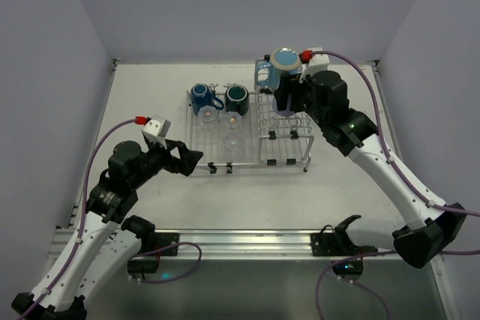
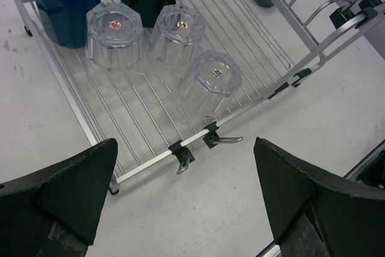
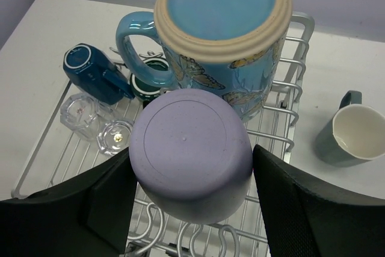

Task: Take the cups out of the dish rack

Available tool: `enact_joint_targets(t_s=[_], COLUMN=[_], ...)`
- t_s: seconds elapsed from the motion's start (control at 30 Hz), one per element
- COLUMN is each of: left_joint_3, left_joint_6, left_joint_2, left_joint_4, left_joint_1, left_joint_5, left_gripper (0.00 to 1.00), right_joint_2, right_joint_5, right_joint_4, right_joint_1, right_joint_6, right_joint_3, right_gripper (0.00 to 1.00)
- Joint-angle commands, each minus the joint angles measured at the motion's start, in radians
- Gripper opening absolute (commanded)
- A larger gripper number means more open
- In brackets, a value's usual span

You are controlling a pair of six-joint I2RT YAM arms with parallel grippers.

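The silver dish rack [image 1: 247,157] holds an upturned blue mug [image 1: 201,98], a dark green mug [image 1: 237,96] and three clear glasses [image 2: 210,82] on its flat grid. On the tined section stands a light-blue butterfly mug [image 3: 222,16]. My right gripper [image 3: 192,191] reaches down over an upturned lavender tumbler, one finger pressed to each side of it, and holds it up above the rack. My left gripper [image 2: 183,203] hovers wide open over the bare table just in front of the rack's near edge, holding nothing.
A grey-green mug [image 3: 349,133] stands upright on the table to the right of the rack. Four small black hooks [image 2: 183,157] hang off the rack's front rail. Grey walls close in the table on three sides.
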Motion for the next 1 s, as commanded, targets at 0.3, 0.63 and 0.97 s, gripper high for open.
enact_joint_targets(t_s=[0.3, 0.63, 0.97], left_joint_3=[0.003, -0.175, -0.217], left_joint_6=[-0.201, -0.756, -0.853], left_joint_2=[-0.038, -0.075, -0.122], left_joint_4=[0.251, 0.733, 0.777], left_joint_1=[0.011, 0.011, 0.011], left_joint_5=[0.257, 0.416, 0.417], left_gripper=[1.0, 0.88, 0.72], right_joint_2=[-0.291, -0.339, -0.189], right_joint_5=[-0.165, -0.339, -0.287], right_joint_4=[0.15, 0.792, 0.952], right_joint_1=[0.04, 0.297, 0.417], right_joint_6=[0.198, 0.542, 0.553], right_joint_3=[-0.143, -0.472, -0.481], right_gripper=[0.3, 0.29, 0.28])
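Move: The purple cup is already in the right fingers, its middle some 3 cm below them; it is bound for the open left gripper, which waits about 20 cm back, 31 cm to the left and 10 cm lower. The blue patterned mug stands about 9 cm ahead of the right hand, the green mug 5 cm ahead, 17 cm left and well below. From the left hand the purple cup lies some 20 cm ahead, 31 cm to the right and 7 cm up, and the nearest clear glass 13 cm ahead, 16 cm right and 12 cm down. Keeping its grip near the base of the purple cup, the right hand draws back and up off the upper rack, then swings left towards the left gripper, about 23 cm in all, rolling its left side up and turning counter-clockwise. The left hand rises about 9 cm, edging back and right, rolls its right side up some 45 degrees and closes its fingers about a quarter around the cup's rim; whether they touch can't be seen. ##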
